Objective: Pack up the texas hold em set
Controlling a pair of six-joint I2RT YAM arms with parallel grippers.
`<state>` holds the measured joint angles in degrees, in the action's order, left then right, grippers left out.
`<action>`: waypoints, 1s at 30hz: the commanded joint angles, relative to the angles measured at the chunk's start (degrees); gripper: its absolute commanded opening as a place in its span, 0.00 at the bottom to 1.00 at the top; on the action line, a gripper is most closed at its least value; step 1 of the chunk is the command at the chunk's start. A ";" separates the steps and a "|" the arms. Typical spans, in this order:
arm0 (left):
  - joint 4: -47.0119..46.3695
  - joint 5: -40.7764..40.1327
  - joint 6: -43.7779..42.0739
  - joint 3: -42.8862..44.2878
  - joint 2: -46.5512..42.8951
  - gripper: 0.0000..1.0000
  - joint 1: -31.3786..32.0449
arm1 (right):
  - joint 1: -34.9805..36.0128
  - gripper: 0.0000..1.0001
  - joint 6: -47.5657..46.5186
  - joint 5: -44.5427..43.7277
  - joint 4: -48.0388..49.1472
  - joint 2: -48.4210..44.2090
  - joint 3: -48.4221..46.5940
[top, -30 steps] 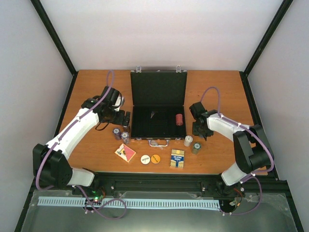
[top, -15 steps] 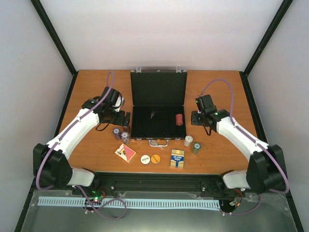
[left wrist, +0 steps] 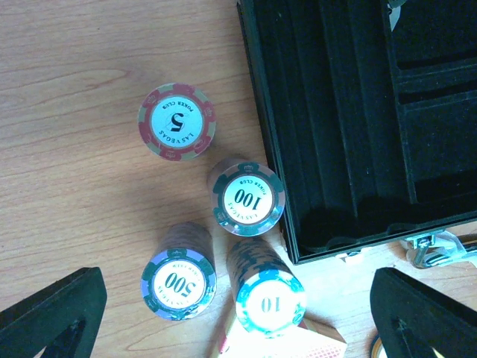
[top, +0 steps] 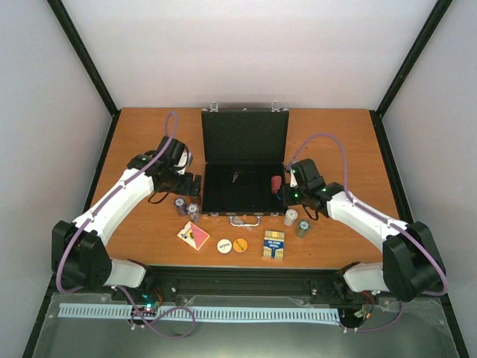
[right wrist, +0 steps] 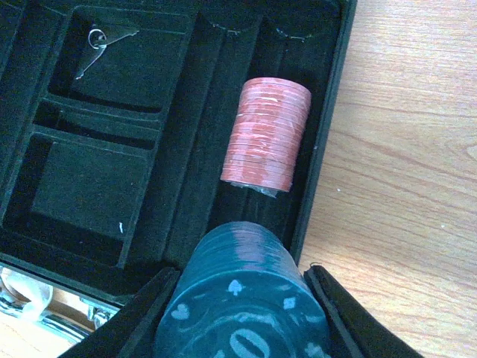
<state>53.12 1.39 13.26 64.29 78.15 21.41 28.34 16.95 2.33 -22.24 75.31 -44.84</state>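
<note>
The black case [top: 244,142] lies open mid-table, lid upright. A red chip stack [right wrist: 267,134] lies on its side in the case's rightmost slot [top: 276,183]. My right gripper [right wrist: 242,313] is shut on a dark teal chip stack [right wrist: 238,291], held over the near end of that slot [top: 287,192]. My left gripper [left wrist: 238,321] hangs open above several upright chip stacks left of the case: a red 5 [left wrist: 177,121], a 100 [left wrist: 247,199], a 500 [left wrist: 178,282] and a 10 [left wrist: 268,298]. In the top view this gripper [top: 188,190] is just above them.
Two more chip stacks [top: 291,217] [top: 302,227] stand right of the case's handle [top: 244,221]. Near the front edge lie a red card deck [top: 193,236], a white disc [top: 223,245], an orange disc [top: 240,245] and a blue-and-yellow deck [top: 274,245]. Keys [right wrist: 97,41] lie in a case compartment.
My right arm has swung left from the table beside the case to the case's right slot, carrying the teal chip stack. The left arm has stayed put.
</note>
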 commanded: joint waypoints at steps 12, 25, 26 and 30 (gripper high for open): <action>-0.04 -0.28 0.45 1.17 -0.23 1.00 0.29 | 0.91 0.03 -1.43 -1.62 4.14 10.58 -4.71; 0.01 -0.57 0.37 0.45 -0.45 1.00 0.30 | 0.93 0.03 -0.17 -6.77 8.68 15.41 -6.10; -0.11 -0.59 0.32 0.28 -0.54 1.00 0.30 | 0.92 0.03 0.11 -6.84 9.28 15.28 -5.73; -0.30 -0.65 0.45 -0.36 -1.04 1.00 0.26 | 1.40 0.03 0.13 -6.32 9.81 14.97 -4.96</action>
<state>52.99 1.41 13.28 64.20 78.15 21.41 29.02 16.36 -2.85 -15.70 90.24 -50.41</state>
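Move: The red chip stack lies in the case's right-hand groove, about 5 cm ahead of the right hand, 2 cm to its left and 7 cm below. That hand already grips the blue stack. The white stack stands some 5 cm back, 2 cm to the right and 7 cm below; the green stack is 9 cm back and 6 cm right at that depth. From the idle left hand, the red stack is roughly 4 cm ahead, 25 cm right and 12 cm below. The blue stack, held steadily in the right fingers, is lowered about 4 cm into the groove on the near side of the red stack, easing slightly left. The right hand then carries it forward roughly 4 cm along the groove, bringing its lower end against the red stack's near end and pushing; the wrist hardly turns. ##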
